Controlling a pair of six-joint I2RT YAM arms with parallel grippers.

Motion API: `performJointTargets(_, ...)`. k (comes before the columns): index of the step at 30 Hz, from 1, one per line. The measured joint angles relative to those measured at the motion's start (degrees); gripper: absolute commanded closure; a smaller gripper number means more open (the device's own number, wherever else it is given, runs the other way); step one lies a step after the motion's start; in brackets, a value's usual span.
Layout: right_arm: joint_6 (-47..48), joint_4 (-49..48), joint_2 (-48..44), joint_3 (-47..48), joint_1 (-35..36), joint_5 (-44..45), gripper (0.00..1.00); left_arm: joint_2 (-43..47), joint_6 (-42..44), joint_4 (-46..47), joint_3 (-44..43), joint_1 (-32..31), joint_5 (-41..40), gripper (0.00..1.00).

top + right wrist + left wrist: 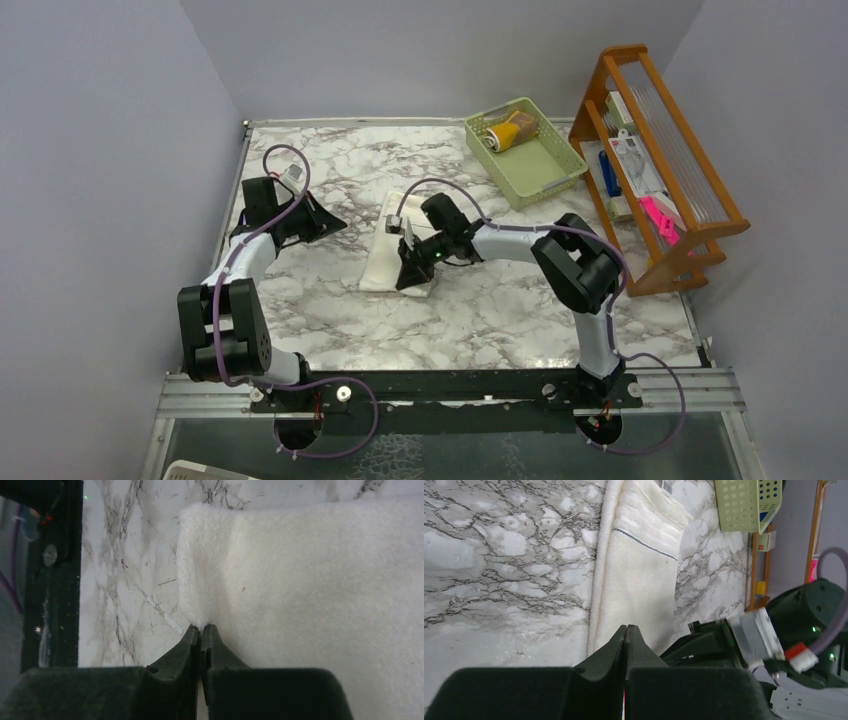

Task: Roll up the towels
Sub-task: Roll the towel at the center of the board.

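A cream-white towel [383, 258] lies flat in the middle of the marble table. My right gripper [411, 281] points down at its near end and is shut on the towel's edge close to a corner, where the towel [325, 580] bunches into a small ridge between the right gripper's [202, 628] tips. My left gripper [338, 226] hovers left of the towel, shut and empty. In the left wrist view its tips [626, 628] point at the towel [639, 570]. A mustard-yellow roll [522, 127] and a tan roll [498, 139] lie in the basket.
The pale green basket [548, 170] stands at the back right. A wooden rack [700, 200] with small items fills the right edge. Grey walls close in the left and back sides. The right arm [744, 640] sits just right of my left gripper's tips.
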State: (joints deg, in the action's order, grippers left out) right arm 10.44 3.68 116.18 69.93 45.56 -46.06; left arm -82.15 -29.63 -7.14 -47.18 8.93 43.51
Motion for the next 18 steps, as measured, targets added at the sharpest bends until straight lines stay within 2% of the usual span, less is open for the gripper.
performJointTargets(4,-7.1,2.4,3.7,4.3,-4.2,-6.1,0.99,0.9,0.0,0.5,0.0,0.0,0.2,1.0)
performJointTargets(9,-14.2,10.0,11.5,14.1,-8.2,-10.7,0.99,2.9,0.0,1.8,0.9,-1.1,0.4,1.0)
performJointTargets(13,-17.9,14.3,15.2,17.2,-9.8,-12.2,0.99,4.9,-0.7,4.0,3.6,-5.0,0.5,1.0)
performJointTargets(18,-22.0,14.7,15.8,16.6,-11.3,-13.8,0.99,5.3,-4.3,8.9,9.0,-11.7,0.6,1.0)
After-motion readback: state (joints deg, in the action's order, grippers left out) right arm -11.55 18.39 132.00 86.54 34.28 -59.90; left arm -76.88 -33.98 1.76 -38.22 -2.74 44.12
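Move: The white towel's near end is already pinched in the right hand. The towel's middle, the way the end is being turned, lies roughly 11 cm ahead of that hand, level sideways and some 3 cm below. The green basket stands about 32 cm ahead of and 29 cm right of the right hand. From the shut left hand, the towel's middle is about 11 cm to the right, only 1 cm back and some 12 cm down. The towel's pinched near end is carried forward about 5 cm over the towel by the right hand, rising slightly, then sinking, while that hand rolls forward some 35 degrees, swings a little clockwise and keeps its grip. After a small rise, the left hand, fingers shut, travels right and back about 8 cm towards the towel's near-left part. ##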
